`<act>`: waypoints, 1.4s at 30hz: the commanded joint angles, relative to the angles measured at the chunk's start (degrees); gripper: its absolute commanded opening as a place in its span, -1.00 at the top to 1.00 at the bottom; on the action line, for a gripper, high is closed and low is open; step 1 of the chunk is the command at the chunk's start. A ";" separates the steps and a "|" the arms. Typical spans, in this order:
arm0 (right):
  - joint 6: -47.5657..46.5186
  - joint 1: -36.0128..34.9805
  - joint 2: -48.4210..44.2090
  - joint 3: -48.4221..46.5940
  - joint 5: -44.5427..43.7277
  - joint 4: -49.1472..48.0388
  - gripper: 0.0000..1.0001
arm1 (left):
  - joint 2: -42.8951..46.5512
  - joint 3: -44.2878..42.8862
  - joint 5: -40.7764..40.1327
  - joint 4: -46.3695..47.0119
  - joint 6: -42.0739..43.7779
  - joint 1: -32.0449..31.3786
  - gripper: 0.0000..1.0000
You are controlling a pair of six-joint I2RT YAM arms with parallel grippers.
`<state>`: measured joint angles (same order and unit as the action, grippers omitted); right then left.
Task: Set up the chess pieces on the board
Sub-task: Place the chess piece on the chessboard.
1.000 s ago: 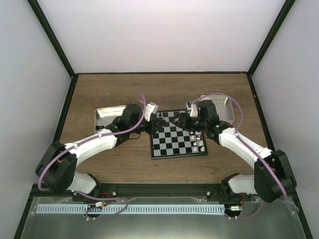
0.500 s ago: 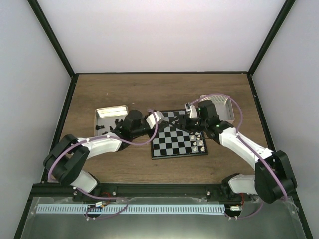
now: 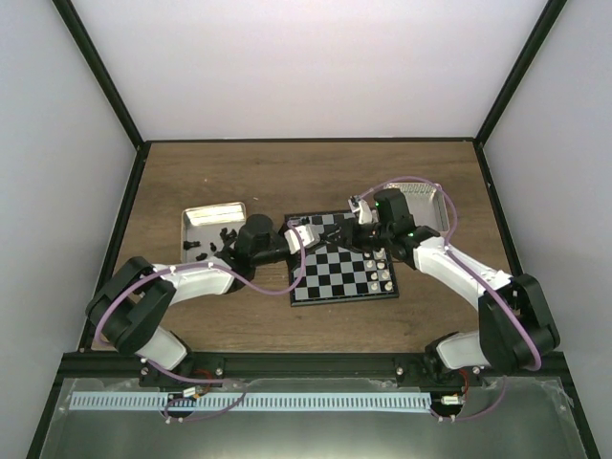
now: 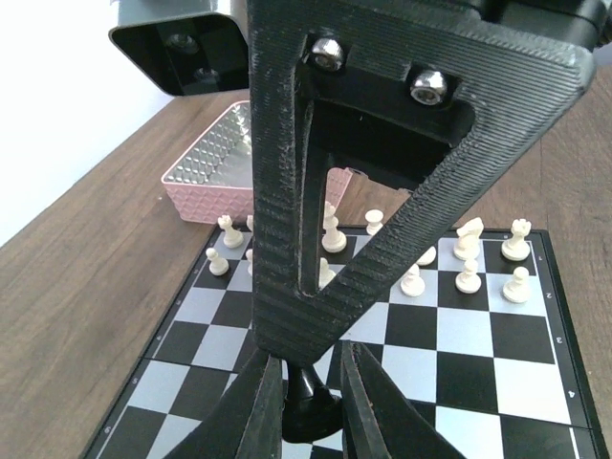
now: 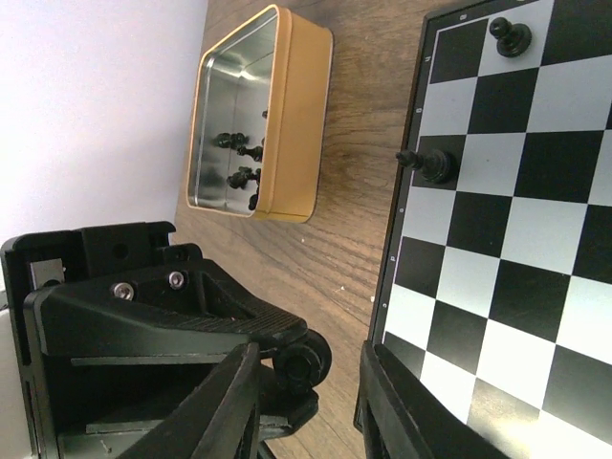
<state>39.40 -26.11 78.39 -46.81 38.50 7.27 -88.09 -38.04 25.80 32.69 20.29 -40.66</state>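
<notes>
My left gripper (image 4: 311,387) is shut on a black chess piece (image 4: 308,406), holding it high over the far left part of the board (image 3: 339,277). My right gripper (image 5: 308,387) meets it there, open, its fingers either side of that same piece (image 5: 304,361), with a gap still showing on one side. In the top view the two grippers (image 3: 304,232) (image 3: 360,228) stand close together. Two black pieces (image 5: 512,36) (image 5: 435,164) stand on the board. White pieces (image 4: 469,277) fill its right side.
A gold-sided tin (image 5: 258,115) left of the board holds several black pieces. A second tin (image 3: 421,206) sits at the board's far right. Loose black pieces (image 3: 196,251) lie inside the left tin.
My left gripper has turned almost in place over the board's far left, still holding the piece. The right gripper's jaws have narrowed around that piece.
</notes>
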 commanded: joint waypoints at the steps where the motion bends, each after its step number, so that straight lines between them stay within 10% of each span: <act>1: -0.62 -0.33 -0.14 -1.75 1.68 -0.85 0.45 | -0.24 0.68 2.66 4.70 4.09 -0.26 0.77; 17: -3.36 -0.34 -0.25 -0.48 2.93 -3.03 0.91 | 1.50 1.96 3.79 5.73 3.49 -0.31 0.73; 27: -7.96 -0.63 -1.52 -2.92 -10.57 -2.35 0.95 | 6.00 6.46 -2.82 12.84 -6.59 -0.04 -0.29; 32: -10.25 -2.02 2.61 -7.39 -18.82 -2.46 0.95 | 15.95 6.00 -19.22 9.27 -14.19 0.64 -0.70; 42: -17.68 -10.24 15.96 -19.10 -33.65 -3.16 0.96 | 28.50 -10.04 -46.12 -27.41 -29.47 4.48 -1.00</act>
<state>26.41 -33.63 90.63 -61.47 12.67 5.17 -62.08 -43.05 -6.81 22.96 -0.78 -39.03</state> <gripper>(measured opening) 0.081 0.997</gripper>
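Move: The black chess piece is already between my right fingers, practically at that hand's point, and still held by my left fingers at theirs. From my right hand the board's far-left corner square is about 12 cm ahead, 8 cm left and 13 cm below. The standing pawn is level with that square, some 5 cm left of the hand; the other black piece is about 7 cm ahead, 8 cm left. From my left hand the tray of black pieces is roughly 26 cm left, 6 cm ahead. With both hands nearly still, I shut my right fingers on the chess piece, then open my left fingers wide to let go of it. My left hand pulls clear upward about 18 cm and some 11 cm left, turning counter-clockwise, while my right keeps its pinch, carries the piece about 8 cm forward and then slightly left towards the board's far-left corner, and swings its fingers to point more forward and a little further down. ##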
